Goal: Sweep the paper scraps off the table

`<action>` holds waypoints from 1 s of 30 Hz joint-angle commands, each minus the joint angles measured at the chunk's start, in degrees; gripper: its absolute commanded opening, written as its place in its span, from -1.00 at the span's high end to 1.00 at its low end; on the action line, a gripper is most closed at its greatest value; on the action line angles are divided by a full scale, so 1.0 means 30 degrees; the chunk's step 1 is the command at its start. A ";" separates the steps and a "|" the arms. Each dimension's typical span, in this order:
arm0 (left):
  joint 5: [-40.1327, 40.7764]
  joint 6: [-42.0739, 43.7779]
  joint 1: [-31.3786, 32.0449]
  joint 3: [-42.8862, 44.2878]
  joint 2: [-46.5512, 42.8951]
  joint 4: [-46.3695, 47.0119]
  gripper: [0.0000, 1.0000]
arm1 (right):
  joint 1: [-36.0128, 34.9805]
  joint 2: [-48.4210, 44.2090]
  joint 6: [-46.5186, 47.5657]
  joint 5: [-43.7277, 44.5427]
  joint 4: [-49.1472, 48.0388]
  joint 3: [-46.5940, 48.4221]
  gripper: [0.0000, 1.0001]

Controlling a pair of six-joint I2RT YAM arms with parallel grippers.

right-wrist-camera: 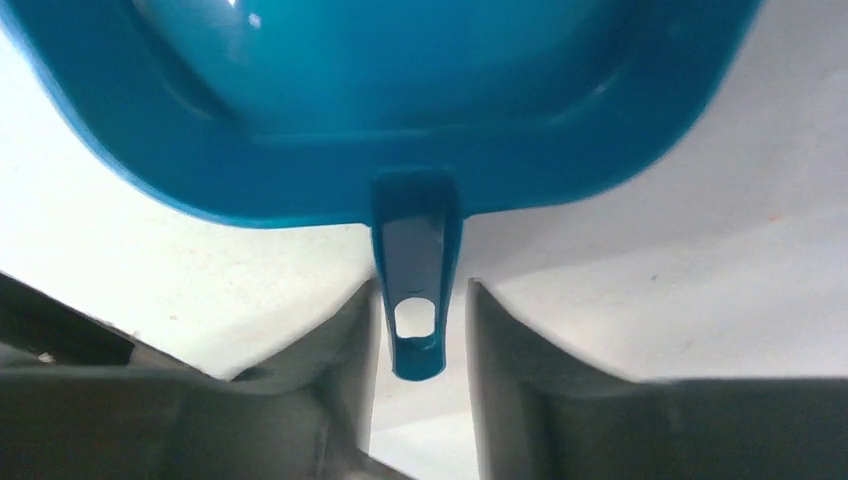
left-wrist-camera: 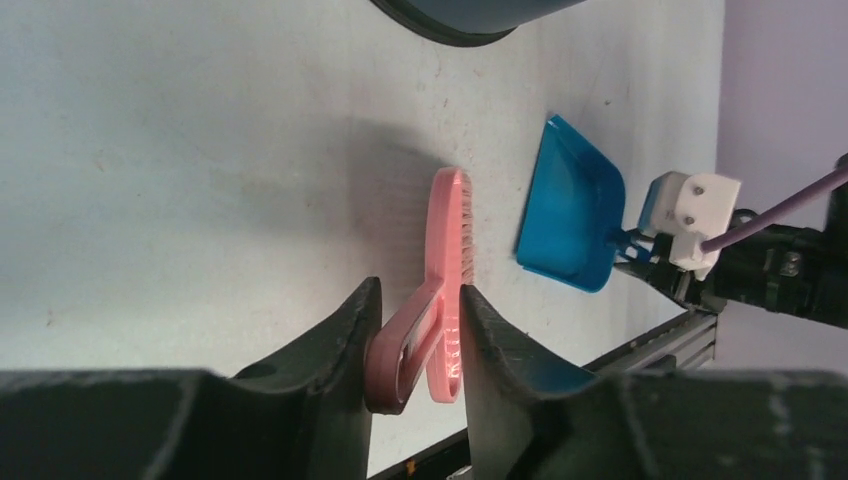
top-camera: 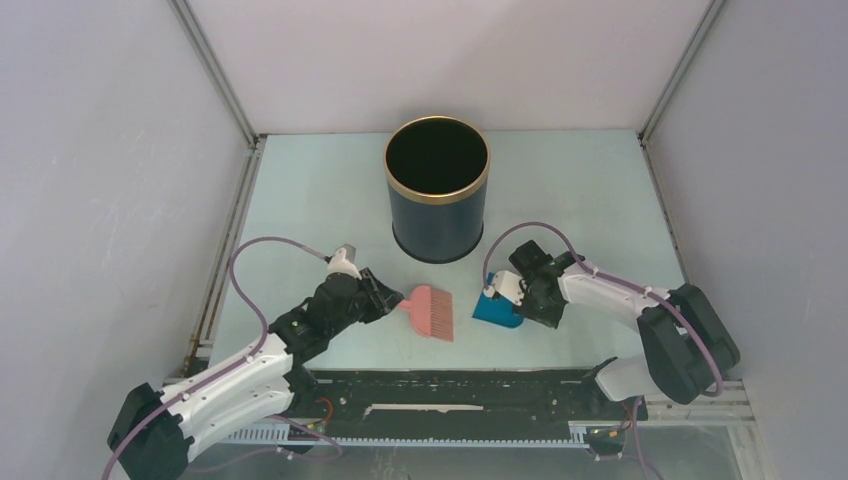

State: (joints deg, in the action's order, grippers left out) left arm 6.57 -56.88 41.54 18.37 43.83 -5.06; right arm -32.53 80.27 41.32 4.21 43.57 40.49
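Observation:
No paper scraps show in any view. A pink hand brush is tipped up over the pale table near the front, and its handle sits between the fingers of my left gripper. The jaws stand apart; the handle leans on the left finger. My left gripper is just left of the brush. A blue dustpan rests right of the brush. Its handle lies between the open jaws of my right gripper, with a gap on each side.
A dark round bin with a gold rim stands behind the brush and dustpan, mid-table. A black strip with rails runs along the front edge. Grey walls and metal frame bars close in the table on three sides.

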 commanded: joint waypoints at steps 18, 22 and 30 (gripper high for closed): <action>0.9657 1.0410 -0.1399 1.0731 0.1851 -0.9113 -1.00 | 1.2589 -0.5925 -0.9758 -0.4067 -0.4683 0.5957 -0.99; 0.9332 1.2573 -0.1623 1.3539 0.2840 -0.8381 -1.00 | 1.3454 -0.4689 -1.2180 -0.7168 -0.4539 0.8493 -0.99; 1.0820 1.4636 -0.1663 1.0905 0.2289 -0.4679 -1.00 | 0.9087 -0.2817 -1.2535 -0.4442 -0.6256 0.8386 -0.99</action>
State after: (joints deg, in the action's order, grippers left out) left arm 37.36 -19.05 36.95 56.64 51.70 -24.91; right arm 2.24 69.71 4.62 -14.31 27.18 66.37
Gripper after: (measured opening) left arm 0.996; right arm 0.993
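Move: Between the left fingers is the raised handle of the pink broom; the broom's middle lies about 5 cm to the right, 1 cm farther out and 7 cm lower. The right fingers straddle the blue dustpan's handle, the dustpan's middle some 6 cm left and 3 cm ahead, level with them. The bin stands about 20 cm ahead and 8 cm right of the left hand, or 18 cm ahead and 20 cm left of the right hand. Both hands let go, fingers going wide open. The left comes free of the broom handle, easing left almost level before climbing some 19 cm and moving left and forward, rolling its left side up and tipping the fingers upward. The right lifts off the dustpan handle about 23 cm up and 18 cm forward, swinging right then partly back, turning clockwise as its fingers tilt up. ##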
